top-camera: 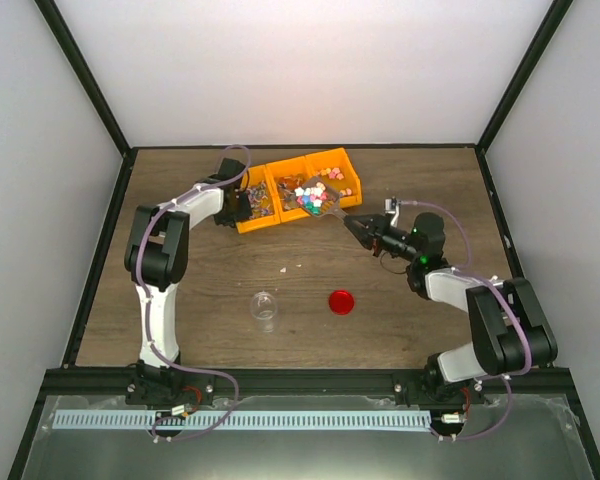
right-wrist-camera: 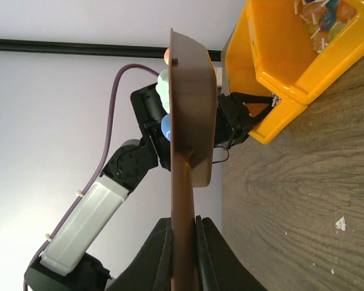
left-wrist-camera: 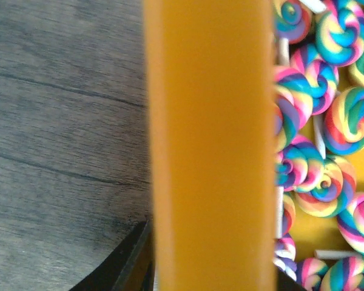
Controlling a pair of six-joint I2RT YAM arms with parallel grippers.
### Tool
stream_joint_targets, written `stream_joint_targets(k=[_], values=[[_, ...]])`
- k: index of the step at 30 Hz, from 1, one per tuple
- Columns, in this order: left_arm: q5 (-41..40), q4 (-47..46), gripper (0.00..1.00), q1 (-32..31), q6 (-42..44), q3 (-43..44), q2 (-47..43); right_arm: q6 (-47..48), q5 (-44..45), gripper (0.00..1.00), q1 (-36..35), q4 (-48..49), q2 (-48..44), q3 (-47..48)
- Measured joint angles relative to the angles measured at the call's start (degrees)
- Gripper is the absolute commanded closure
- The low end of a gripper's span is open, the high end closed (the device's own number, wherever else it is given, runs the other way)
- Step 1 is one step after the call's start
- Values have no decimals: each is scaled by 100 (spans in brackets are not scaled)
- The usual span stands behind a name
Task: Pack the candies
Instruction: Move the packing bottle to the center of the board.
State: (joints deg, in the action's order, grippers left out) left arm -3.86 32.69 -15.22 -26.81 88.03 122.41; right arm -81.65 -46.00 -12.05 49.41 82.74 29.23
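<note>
The candies (top-camera: 310, 195) are small white, pink and blue pieces heaped in a brown scoop (top-camera: 327, 207) over the middle of the orange bins (top-camera: 310, 160). My right gripper (top-camera: 365, 228) is shut on the scoop's handle (right-wrist-camera: 183, 182). In the right wrist view the scoop is edge-on, and a few candies (right-wrist-camera: 165, 91) show behind it. My left gripper (top-camera: 236, 205) straddles the left wall (left-wrist-camera: 212, 145) of the bins. One finger (left-wrist-camera: 128, 262) presses against the outside of that wall, and the other is almost hidden.
Swirled lollipops (left-wrist-camera: 318, 182) fill the left bin. A small clear jar (top-camera: 264, 306) stands upright on the wooden table in front of the arms, with a round red lid (top-camera: 341, 301) lying to its right. A few crumbs (top-camera: 290, 267) lie between the jar and the bins.
</note>
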Motion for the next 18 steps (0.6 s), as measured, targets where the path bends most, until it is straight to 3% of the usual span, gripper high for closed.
stream_joint_targets(k=[6,18], values=[[50,114,46,20,70,-105,-111,24,-162,99,50,0,-264,-92],[-251,621,35,-22,518,-793,-1823,-131,-566,99,74,730,-251,-201]])
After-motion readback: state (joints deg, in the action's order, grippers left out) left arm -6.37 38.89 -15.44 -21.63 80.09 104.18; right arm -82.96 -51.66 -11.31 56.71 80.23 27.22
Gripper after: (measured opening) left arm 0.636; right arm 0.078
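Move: Behind the left hand, which still has the tray's left wall between its fingers, the packing bottle stands roughly 26 cm back and 7 cm to the right, about level; the tray's middle is some 5 cm ahead and 12 cm right, the red lid 22 cm back, 22 cm right and 4 cm lower. From the right hand, holding the loaded scoop, the bottle lies about 12 cm back, 13 cm left and 17 cm below; the lid 8 cm back, 1 cm right and 22 cm down. Opening wide, the left fingers let go of the tray's left wall, and the hand lifts clear by about 8 cm while drawing back some 5 cm, slowly at first, then fast. Meanwhile the right hand keeps its hold on the scoop of candies, raising it and easing back, each by a couple of centimetres, with a slight tilt. ##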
